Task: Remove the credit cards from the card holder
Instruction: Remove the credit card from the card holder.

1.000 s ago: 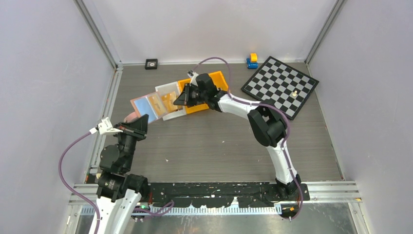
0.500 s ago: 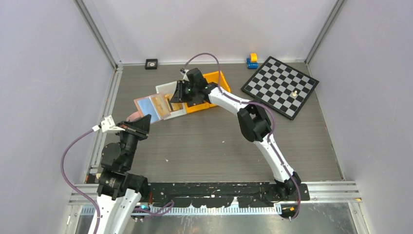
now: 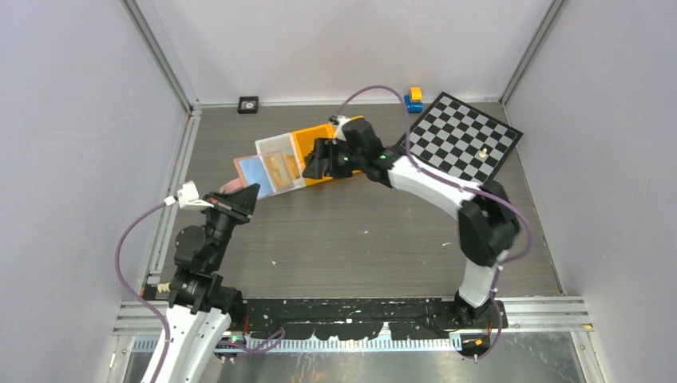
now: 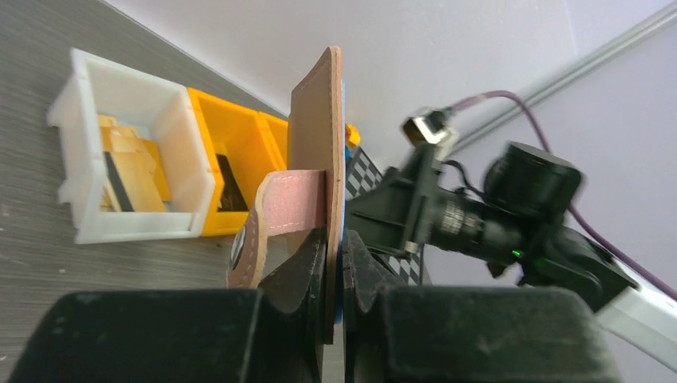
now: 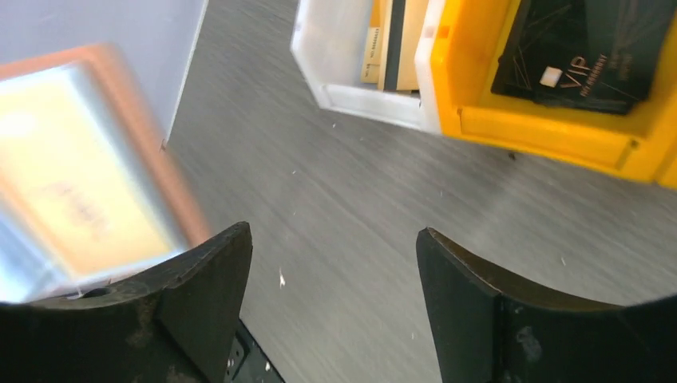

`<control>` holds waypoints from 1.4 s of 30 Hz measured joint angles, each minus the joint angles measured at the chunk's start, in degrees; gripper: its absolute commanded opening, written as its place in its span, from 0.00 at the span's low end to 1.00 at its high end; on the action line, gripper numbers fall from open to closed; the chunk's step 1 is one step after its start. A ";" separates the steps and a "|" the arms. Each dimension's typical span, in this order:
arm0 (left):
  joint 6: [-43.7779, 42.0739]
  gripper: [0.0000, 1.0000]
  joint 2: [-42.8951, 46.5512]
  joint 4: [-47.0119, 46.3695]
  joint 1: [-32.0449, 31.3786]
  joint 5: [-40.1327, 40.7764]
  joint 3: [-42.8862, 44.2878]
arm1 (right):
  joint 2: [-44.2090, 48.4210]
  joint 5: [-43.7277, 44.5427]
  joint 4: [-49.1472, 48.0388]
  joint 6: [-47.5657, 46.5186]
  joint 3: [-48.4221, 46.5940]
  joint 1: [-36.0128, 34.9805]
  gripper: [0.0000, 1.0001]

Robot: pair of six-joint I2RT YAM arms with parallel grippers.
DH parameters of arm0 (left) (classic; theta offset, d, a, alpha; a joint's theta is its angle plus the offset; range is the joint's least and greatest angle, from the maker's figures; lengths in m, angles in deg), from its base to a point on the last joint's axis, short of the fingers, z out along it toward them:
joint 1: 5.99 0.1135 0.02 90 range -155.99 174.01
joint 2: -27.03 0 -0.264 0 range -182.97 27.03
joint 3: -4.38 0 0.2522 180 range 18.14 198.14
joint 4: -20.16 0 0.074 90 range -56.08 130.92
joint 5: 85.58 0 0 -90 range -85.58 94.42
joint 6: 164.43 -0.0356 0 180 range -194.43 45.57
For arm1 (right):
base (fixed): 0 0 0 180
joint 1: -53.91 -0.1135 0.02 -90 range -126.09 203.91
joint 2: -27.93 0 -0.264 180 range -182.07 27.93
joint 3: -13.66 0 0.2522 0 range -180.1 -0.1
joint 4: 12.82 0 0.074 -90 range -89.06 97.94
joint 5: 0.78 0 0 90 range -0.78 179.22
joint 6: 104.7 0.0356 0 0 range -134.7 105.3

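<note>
The tan-pink card holder (image 3: 257, 171) hangs open above the table, and my left gripper (image 3: 246, 194) is shut on its lower edge. The left wrist view shows it edge-on (image 4: 314, 136), snap tab (image 4: 275, 214) dangling, with the jaws (image 4: 334, 259) pinched tight on the leather. A yellow credit card (image 3: 279, 167) sits in its clear pocket, seen blurred in the right wrist view (image 5: 72, 187). My right gripper (image 3: 314, 168) is open and empty (image 5: 330, 237) just right of the holder. More credit cards (image 5: 389, 40) with a dark stripe lie in the white bin (image 3: 274, 145).
An orange bin (image 3: 310, 142) beside the white one holds a black VIP card (image 5: 589, 49). A chessboard (image 3: 459, 140) lies at the back right, with a blue-and-yellow toy (image 3: 413, 99) just left of it. A small black square (image 3: 248, 104) sits by the back wall.
The right gripper went from shut to wide open and drew back to the right of the holder. The left arm carried the holder slightly to the right.
</note>
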 measured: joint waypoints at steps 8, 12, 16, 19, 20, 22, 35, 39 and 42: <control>6.60 0.00 -15.43 -10.99 0.00 -8.35 -0.04 | 25.90 4.94 -9.57 0.83 24.11 0.61 0.84; 7.96 0.00 -24.50 -16.24 -1.01 -9.99 0.35 | 31.85 7.65 -14.34 2.75 33.48 0.92 0.84; 8.35 0.00 -34.23 -20.17 -2.01 -12.79 1.77 | 34.84 10.43 -18.95 4.74 42.56 1.36 0.83; 8.63 0.00 -38.73 -23.56 -2.56 -14.99 1.79 | 35.93 12.59 -21.44 6.01 47.32 2.32 0.83; 8.57 0.00 -39.47 -24.35 -2.73 -15.47 1.79 | 36.04 13.22 -21.90 6.38 48.06 2.73 0.83; 8.31 0.00 -40.96 -27.17 -3.41 -16.63 1.79 | 36.33 14.19 -23.41 7.15 48.98 3.43 0.82; 6.47 0.00 -42.53 -43.87 -6.34 -17.35 -2.99 | 36.98 14.80 -29.90 10.12 50.42 5.16 0.80; 5.38 0.00 -42.58 -45.27 -6.43 -17.27 -3.21 | 36.96 14.73 -30.47 10.38 50.51 5.49 0.79; 4.39 0.00 -42.60 -49.33 -6.80 -17.03 -4.85 | 36.89 14.38 -30.93 10.60 50.53 5.77 0.79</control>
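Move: Pinched in the left fingers, the open card holder has its middle about 4 cm ahead of that hand, 3 cm to its right and 4 cm above. Seen from the empty right hand, the holder is some 8 cm back, 9 cm left and 12 cm higher. About 13 cm below the right hand, the white box lies some 7 cm ahead and 9 cm left, the middle orange box with black cards about 9 cm straight ahead. Drawing back from the white box, the right hand goes about 14 cm right and 5 cm back, arching up, dipping, then levelling off, turning some 25 degrees clockwise with its fingers still wide open. The left hand keeps its pinch and carries the card holder about 11 cm right and 6 cm forward, sinking then rising slightly to end about 4 cm lower, turned some 25 degrees clockwise. ##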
